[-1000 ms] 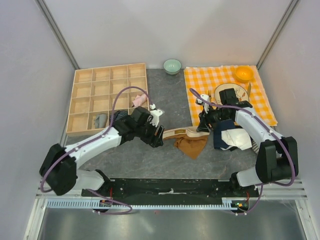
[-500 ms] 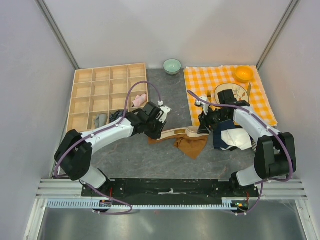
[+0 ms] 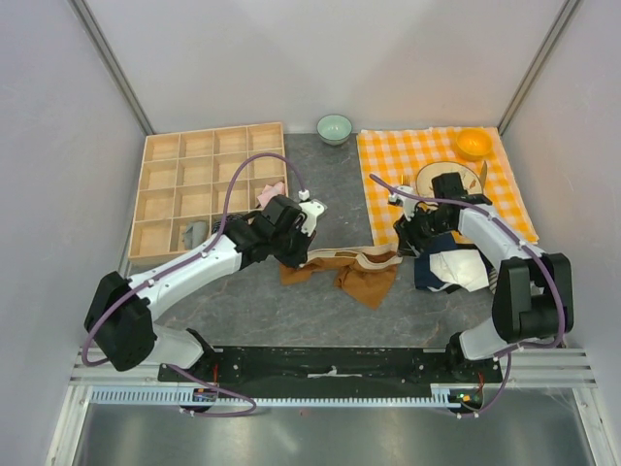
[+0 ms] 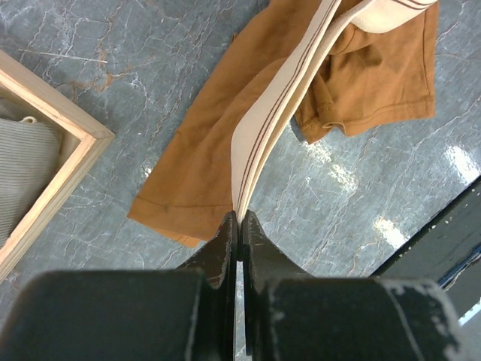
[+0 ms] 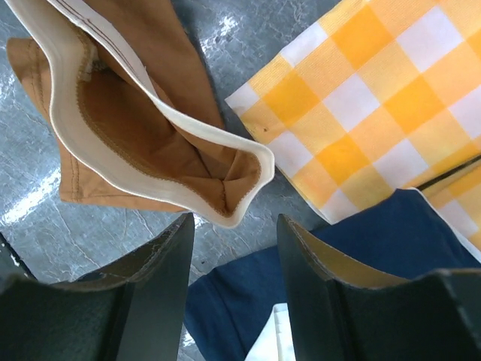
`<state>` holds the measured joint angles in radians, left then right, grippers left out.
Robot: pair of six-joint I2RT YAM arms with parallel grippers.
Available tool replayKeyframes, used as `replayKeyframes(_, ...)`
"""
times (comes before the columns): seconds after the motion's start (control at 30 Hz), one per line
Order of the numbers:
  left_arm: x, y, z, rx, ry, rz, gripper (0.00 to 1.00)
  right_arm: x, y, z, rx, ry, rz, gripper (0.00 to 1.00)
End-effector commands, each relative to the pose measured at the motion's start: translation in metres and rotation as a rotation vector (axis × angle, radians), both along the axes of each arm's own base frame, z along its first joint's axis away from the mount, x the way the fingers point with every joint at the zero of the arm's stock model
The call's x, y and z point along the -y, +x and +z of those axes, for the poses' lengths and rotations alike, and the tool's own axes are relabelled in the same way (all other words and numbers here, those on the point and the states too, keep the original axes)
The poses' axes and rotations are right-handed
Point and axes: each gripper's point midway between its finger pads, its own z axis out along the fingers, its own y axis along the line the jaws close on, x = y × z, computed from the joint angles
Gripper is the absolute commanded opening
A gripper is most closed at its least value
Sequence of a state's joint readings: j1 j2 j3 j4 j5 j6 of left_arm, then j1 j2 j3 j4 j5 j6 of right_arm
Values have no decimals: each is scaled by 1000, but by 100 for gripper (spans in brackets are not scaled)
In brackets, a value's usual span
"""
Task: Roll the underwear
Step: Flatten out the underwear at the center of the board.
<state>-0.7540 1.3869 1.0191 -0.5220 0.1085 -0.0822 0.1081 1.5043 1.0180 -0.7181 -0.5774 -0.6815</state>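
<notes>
The rust-brown underwear point(image 3: 367, 282) lies crumpled on the grey table mid-scene, its tan band point(image 3: 354, 259) stretched sideways. My left gripper point(image 3: 294, 254) is shut on the band's left end point(image 4: 259, 143), with brown cloth point(image 4: 197, 162) hanging beside it. My right gripper point(image 3: 406, 243) stands open just short of the band's looped right end point(image 5: 233, 184), not touching it. The fingers point(image 5: 161, 259) straddle bare table and dark blue cloth. A cream-white underwear point(image 3: 459, 269) lies on that blue cloth point(image 3: 427, 272) under the right arm.
A wooden compartment tray point(image 3: 160, 194) stands at the left, holding a grey bundle point(image 3: 195, 233) and a pink item point(image 3: 271, 194). The orange checked cloth point(image 3: 408, 155) at the back right carries a plate point(image 3: 471, 175) and an orange bowl point(image 3: 473, 143). A green bowl point(image 3: 335, 127) sits behind.
My left gripper has shut on the band's left end and drawn it and the brown cloth leftward. The right gripper has stayed open and moved down and to the right.
</notes>
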Motion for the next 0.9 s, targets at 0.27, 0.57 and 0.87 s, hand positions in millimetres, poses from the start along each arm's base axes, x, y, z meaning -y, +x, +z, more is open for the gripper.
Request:
replayKeyframes(0.27, -2, -3, -6, -4, 9, -50, 2, -17, -4, -25, -116, 42, 75, 52)
replayKeyframes(0.57, -7, -2, 4, 4, -12, -26, 2, -41, -14, 2, -89, 121, 196, 0)
replayKeyframes(0.87, -27, -44, 102, 72, -224, -3, 2, -34, -57, 111, 155, 107, 372, 0)
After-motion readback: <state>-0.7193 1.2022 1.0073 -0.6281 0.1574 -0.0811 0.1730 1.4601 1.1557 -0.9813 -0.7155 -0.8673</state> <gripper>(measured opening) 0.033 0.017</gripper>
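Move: From the right gripper, half open, the underwear's free waistband end lies about 3 cm to the left, 2 cm back and 4 cm below. Counted from the right gripper, the navy cloth is about 6 cm right and 2 cm back, and the checkered mat's near left corner some 7 cm left, level with it. From the left gripper, already holding the other waistband end, that free end is roughly 21 cm right and 2 cm ahead; the wooden tray's near right corner is about 3 cm left and 4 cm ahead. Lower the right gripper about 4 cm while easing back and left, then shut its fingers on the free waistband end, the hand turning some 15 degrees counter-clockwise overall. Keep the left gripper's pinch nearly still meanwhile, then raise both together, the right about 9 cm from its lowest, the left about 5 cm, drawing left and slightly back. ##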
